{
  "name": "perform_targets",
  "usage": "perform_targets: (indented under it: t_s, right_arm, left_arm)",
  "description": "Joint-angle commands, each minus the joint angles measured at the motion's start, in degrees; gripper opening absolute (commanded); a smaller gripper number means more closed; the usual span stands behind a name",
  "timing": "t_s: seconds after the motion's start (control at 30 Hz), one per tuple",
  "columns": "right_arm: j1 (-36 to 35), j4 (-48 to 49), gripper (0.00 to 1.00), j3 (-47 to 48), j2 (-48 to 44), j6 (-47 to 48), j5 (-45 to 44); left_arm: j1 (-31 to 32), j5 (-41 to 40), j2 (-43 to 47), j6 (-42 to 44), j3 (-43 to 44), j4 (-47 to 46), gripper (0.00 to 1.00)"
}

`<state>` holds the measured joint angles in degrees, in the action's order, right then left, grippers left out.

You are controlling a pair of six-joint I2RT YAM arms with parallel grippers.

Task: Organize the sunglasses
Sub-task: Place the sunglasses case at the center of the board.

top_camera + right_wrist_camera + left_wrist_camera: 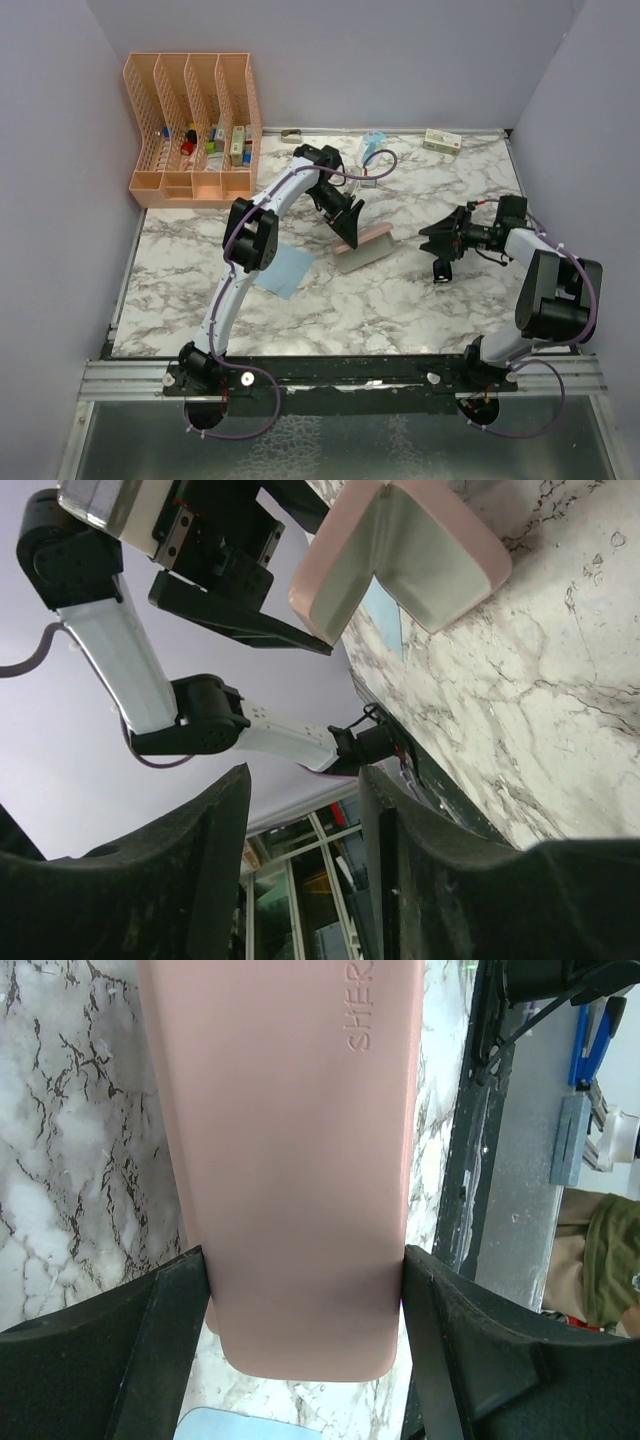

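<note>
The pink case (pixel 365 247) lies open mid-table, its lid tilted up; the right wrist view shows its pale empty-looking inside (pixel 420 550). My left gripper (pixel 346 230) is open around the case's lid (pixel 290 1160), with one finger (pixel 170 1320) on each long side. My right gripper (pixel 437 250) hovers open and empty just right of the case, rolled on its side, with nothing between its fingers (pixel 215 840). The black sunglasses lie on the table just in front of my right gripper. The light blue cloth (pixel 285 268) lies flat left of the case.
An orange slotted organizer (pixel 190 130) with small items stands at the back left. A small box (pixel 442 141) and a blue-and-white item (pixel 375 148) lie along the back wall. The table's front rail (pixel 340 372) runs along the near edge.
</note>
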<state>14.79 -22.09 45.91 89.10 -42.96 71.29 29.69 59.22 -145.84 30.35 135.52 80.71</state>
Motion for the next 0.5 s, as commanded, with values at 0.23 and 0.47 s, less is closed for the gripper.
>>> perform_targets:
  t_s: [0.23, 0.47]
  right_arm:
    - [-3.5, 2.8, 0.49, 1.0, 0.4, -1.8, -2.4]
    - [-3.9, 1.2, 0.46, 0.9, -0.3, -0.6, -3.6]
  left_arm:
    - [-0.2, -0.1, 0.1, 1.9, 3.0, 0.1, 0.89]
    - [-0.2, -4.2, 3.3, 1.9, 4.7, -1.9, 0.96]
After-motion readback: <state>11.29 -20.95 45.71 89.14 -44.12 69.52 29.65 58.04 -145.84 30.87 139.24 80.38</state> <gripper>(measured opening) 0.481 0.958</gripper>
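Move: The sunglasses case, already standing half open on the board, is still between the left fingers near its left end; its middle lies about 4 cm to that hand's right, 2 cm back and 3 cm below. The blue cloth is roughly 16 cm left and 7 cm back of the left hand, and the dark sunglasses some 20 cm right and 5 cm back. From the right hand the case is about 14 cm left, nearly level with it fore and aft, and 8 cm lower. Staying put at first, the left hand spreads its fingers nearly fully so that both pads come free of the case's sides, then starts to lift off, about 1 cm forward and 1 cm up, with the fingertips tilting slightly. The right hand eases some 1.5 cm left towards the case's open side, fingers kept about half open and not touching. ##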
